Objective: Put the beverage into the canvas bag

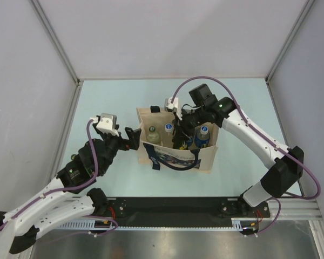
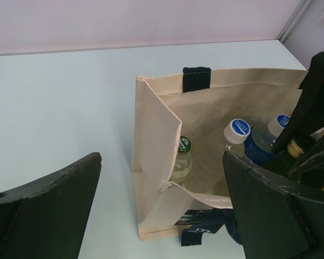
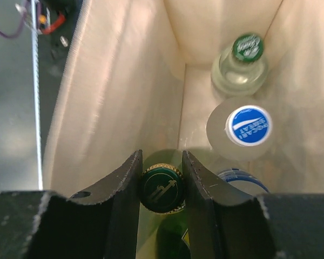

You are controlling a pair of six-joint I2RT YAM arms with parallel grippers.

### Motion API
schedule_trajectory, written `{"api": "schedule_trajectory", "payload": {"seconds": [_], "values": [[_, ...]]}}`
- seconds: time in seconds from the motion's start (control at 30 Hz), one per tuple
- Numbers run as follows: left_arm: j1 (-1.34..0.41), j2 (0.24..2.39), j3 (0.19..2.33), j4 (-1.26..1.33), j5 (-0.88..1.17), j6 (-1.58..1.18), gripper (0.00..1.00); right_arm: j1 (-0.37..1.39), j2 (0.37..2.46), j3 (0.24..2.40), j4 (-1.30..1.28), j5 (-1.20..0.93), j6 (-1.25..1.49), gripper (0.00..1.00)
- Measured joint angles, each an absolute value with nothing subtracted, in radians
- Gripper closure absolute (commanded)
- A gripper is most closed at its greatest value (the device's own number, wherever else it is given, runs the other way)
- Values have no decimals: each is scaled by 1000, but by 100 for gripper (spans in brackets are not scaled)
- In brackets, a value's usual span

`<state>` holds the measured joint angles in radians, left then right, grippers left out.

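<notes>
The canvas bag (image 1: pixel 205 159) stands open in the middle of the table, its dark print panel facing the arms. Inside it, my right gripper (image 3: pixel 161 163) is shut on the dark green cap of the beverage (image 3: pixel 162 189), a green glass bottle standing upright by the bag's near wall (image 3: pixel 113 81). From above, the right gripper (image 1: pixel 181 129) reaches down into the bag's mouth. My left gripper (image 1: pixel 134 137) hangs open at the bag's left end with nothing between its fingers; in its wrist view the jaws straddle the bag's corner (image 2: pixel 154 140) without touching it.
Four other bottles stand in the bag: a clear one with a green cap (image 3: pixel 243 59), a white one with a blue cap (image 3: pixel 248 127) and two blue-labelled ones (image 1: pixel 203 134). A navy strap handle (image 1: pixel 175 164) droops over the front. Enclosure walls surround the table.
</notes>
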<state>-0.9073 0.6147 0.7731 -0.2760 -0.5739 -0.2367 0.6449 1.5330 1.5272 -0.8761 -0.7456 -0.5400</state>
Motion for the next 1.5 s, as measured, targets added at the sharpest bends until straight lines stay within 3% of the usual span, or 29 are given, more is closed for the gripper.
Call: {"api": "schedule_trajectory", "payload": {"seconds": [0.27,0.4,0.5,0.6,0.67,0.8,0.9,1.3,1.5], "values": [[-904,611,746,-290,-574,-252,0,662,1567,1421,-840,-698,-636,100],[-900,609,740,-305,-574,-263,0,673,1568,1388,-825,-681,-668,92],[-898,609,740,-308,-574,-265,0,678,1567,1356,-809,-671,-694,79],[-894,610,740,-311,-574,-270,0,682,1561,1333,-786,-670,-714,60],[-891,610,740,-314,-574,-273,0,683,1549,1322,-785,-668,-723,57],[-887,611,740,-320,-574,-274,0,685,1527,1312,-806,-666,-726,39],[-886,618,743,-339,-574,-278,0,686,1505,1313,-814,-667,-722,32],[-876,663,932,-512,-649,-305,0,685,1439,1501,-840,-673,-692,27],[-861,648,1032,-685,-754,-443,2,666,1433,1561,-818,-687,-637,26]]}}
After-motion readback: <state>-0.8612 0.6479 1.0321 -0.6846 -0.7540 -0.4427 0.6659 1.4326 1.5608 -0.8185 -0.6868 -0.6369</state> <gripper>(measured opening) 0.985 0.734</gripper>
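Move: The right gripper holds the green bottle by its neck inside the canvas bag. The free spot on the bag floor is almost straight below, about 26 cm under the hand. Of the bottles, blue label bottle stands about 6 cm ahead and 3 to the right, clear bottle 6 ahead and 4 left, green-capped bottle 5 ahead and 11 left, all with middles some 16 cm lower. From the left hand that floor spot lies about 18 cm right, level ahead, some 31 down. Lower the green bottle with the right gripper about 7.5 cm, straight down between the bag's near wall and the blue label bottle, then open the fingers off its neck and lift away some 12 cm. Let the empty left gripper dip slightly, then rise and swing about 6 cm left, away from the bag, turning roughly 15 degrees counter-clockwise. ##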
